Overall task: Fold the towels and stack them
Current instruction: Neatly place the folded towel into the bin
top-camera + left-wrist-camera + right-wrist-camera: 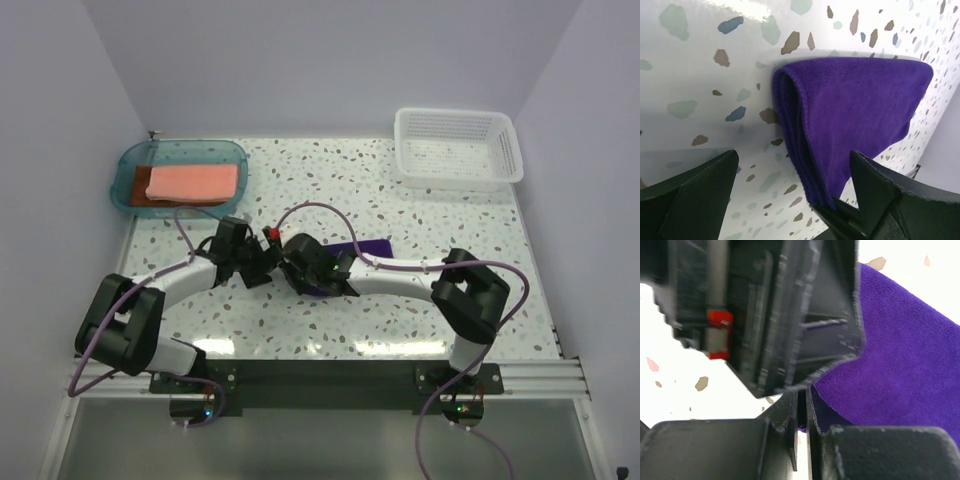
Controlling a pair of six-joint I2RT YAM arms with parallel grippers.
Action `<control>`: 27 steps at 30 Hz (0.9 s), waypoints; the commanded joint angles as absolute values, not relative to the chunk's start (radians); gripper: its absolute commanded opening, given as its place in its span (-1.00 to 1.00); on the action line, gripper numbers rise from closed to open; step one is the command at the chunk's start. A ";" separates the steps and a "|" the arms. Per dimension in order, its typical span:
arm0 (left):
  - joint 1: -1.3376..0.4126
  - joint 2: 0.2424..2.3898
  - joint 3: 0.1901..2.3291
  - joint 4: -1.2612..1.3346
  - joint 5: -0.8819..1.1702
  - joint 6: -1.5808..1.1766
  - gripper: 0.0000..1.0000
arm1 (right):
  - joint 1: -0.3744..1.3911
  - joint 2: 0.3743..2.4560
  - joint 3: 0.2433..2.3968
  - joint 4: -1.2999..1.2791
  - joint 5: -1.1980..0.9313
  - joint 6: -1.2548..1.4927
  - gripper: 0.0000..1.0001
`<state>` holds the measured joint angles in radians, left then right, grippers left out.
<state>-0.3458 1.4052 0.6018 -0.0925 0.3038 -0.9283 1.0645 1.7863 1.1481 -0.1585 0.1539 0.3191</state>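
A deep purple towel lies folded on the speckled table at mid-centre. In the left wrist view its doubled edge faces me. My right gripper is shut on the purple towel's near left corner, and purple cloth shows pinched between its fingers. My left gripper hovers just left of that corner, wide open and holding nothing. A salmon pink towel lies folded on a rust brown towel inside the teal tray at the back left.
A white mesh basket stands at the back right corner. The two grippers are nearly touching at the table's middle; the left gripper's black housing fills the right wrist view. White walls close in the table on three sides.
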 commanded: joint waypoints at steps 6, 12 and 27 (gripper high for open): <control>-0.396 1.465 0.494 0.178 0.327 -1.104 0.64 | 1.062 1.724 1.120 -0.028 0.126 0.388 -1.00; -0.407 1.500 0.509 0.180 0.308 -1.085 -0.12 | 1.060 1.717 1.108 -0.017 0.132 0.393 -1.00; -0.331 1.502 0.978 -0.289 0.104 -0.669 -1.00 | 1.055 1.609 1.140 -0.176 0.239 0.307 0.72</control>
<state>-0.3798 1.4815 0.7788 -0.1307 0.1913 -0.8368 1.0611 1.6936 1.0973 -0.1074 0.1696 0.3504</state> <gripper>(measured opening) 0.069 0.799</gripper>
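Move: The purple towel's raised left edge lies about 3 cm to the left hand's right, level with it front to back and some 1 cm lower; the towel's middle is about 14 cm right and 4 cm below. The bin with the pink towel is about 20 cm ahead and 20 cm left of that hand. From the right hand, already pinching the near-left corner, the towel's middle is about 4 cm ahead, 11 cm right and 5 cm lower. The left fingers close on the purple towel's raised left edge beside the right gripper, after the hand slides nearly 3 cm right and sinks slightly; keeping that pinch, it then heads forward and up about 4 cm. The right hand holds the corner almost still until the left has shut, then opens, lets go and rises some 3 cm. ##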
